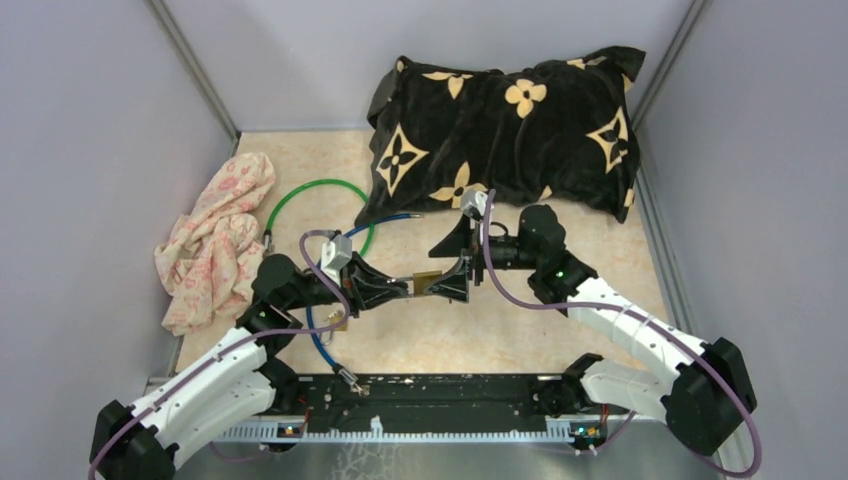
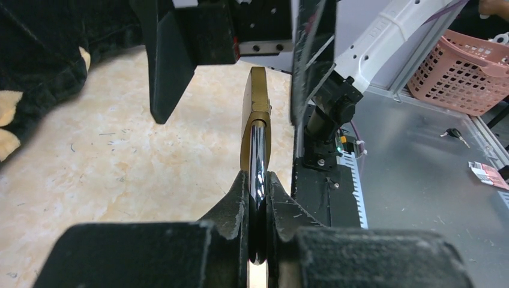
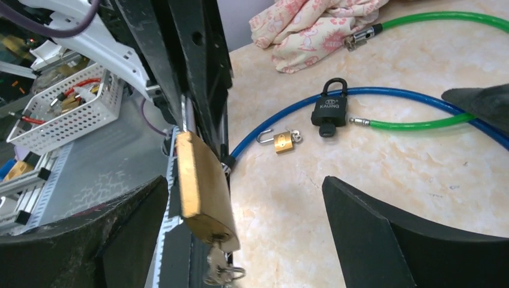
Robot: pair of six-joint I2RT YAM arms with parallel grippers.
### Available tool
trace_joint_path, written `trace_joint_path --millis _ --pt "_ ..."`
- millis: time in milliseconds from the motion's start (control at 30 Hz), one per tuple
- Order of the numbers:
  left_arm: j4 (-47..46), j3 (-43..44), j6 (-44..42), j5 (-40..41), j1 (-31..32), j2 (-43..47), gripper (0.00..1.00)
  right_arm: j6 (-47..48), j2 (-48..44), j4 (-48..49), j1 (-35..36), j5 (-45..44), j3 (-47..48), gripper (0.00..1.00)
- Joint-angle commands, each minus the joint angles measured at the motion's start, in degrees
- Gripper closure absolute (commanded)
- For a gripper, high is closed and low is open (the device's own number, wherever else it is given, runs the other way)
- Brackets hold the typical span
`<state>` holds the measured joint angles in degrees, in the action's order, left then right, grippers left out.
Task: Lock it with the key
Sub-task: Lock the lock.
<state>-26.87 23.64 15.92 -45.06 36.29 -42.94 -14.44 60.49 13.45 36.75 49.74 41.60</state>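
A brass padlock hangs in the air between the two arms. My left gripper is shut on its chrome shackle, and the brass body points away from it. A silver key with a ring sticks in the keyhole on the body's end. My right gripper stands open, one finger on each side of the padlock and key, touching neither. From above, the right gripper faces the left gripper head on.
On the beige floor lie a small brass padlock, a black padlock, a blue cable and a green cable. A pink cloth is at the left, a black patterned pillow behind. The arms' black base rail runs along the near edge.
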Motion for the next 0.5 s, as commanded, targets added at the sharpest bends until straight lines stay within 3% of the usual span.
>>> trace_joint_path --millis 0,100,167,267,333,400,433,467 --pt "-7.87 1.14 1.5 -1.82 0.27 1.78 1.0 -5.08 0.24 15.34 -0.89 1.38 -3.64 0.04" --pt "-7.75 0.91 2.1 -1.22 0.3 1.46 1.0 -11.07 2.84 26.47 -0.66 5.4 -5.49 0.23" --pt "-8.1 0.75 2.81 -0.96 0.29 1.23 1.0 -12.2 4.14 28.99 0.23 5.73 -5.47 0.36" --pt "-8.44 0.71 3.36 -0.75 0.34 0.84 1.0 -12.23 3.97 31.62 2.83 3.96 -6.25 0.46" --pt "-8.75 0.71 3.49 -0.8 0.34 0.71 1.0 -11.53 4.11 31.13 4.02 2.36 -6.44 0.6" --pt "-9.17 0.79 3.72 -0.72 0.27 0.54 1.0 -11.9 4.41 30.96 4.22 2.55 -6.57 0.61" --pt "-9.24 0.79 3.8 -0.65 0.34 0.57 1.0 -11.86 4.41 30.56 4.21 2.62 -6.73 0.57" --pt "-9.25 0.75 3.85 -0.51 0.32 0.57 1.0 -11.74 4.36 30.13 4.2 2.57 -6.86 0.45"
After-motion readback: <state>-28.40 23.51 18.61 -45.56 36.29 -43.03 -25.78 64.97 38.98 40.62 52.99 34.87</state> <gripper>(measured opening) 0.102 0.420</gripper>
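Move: The brass lock hangs in the air, its shackle in the left hand, its body some 5 cm to that hand's right and 1 cm ahead. From the empty, wide-open right hand the body lies about 2 cm back and 2 cm to the left, level with it. Far below, on the table some 24 cm down, the small brass padlock sits about 22 cm left and 1 cm ahead of the right hand, the black padlock about 24 cm left and 8 cm ahead. No touch can be seen yet: the right hand, after a dip of about 1 cm, comes back and to its left by roughly 3 cm while rising again, bringing its fingers either side of the lock's body and closing them from wide open to under half. Its fingertips tip up some 10 degrees and swing slightly counter-clockwise. The left hand stays in place, keeping its pinch on the shackle. ##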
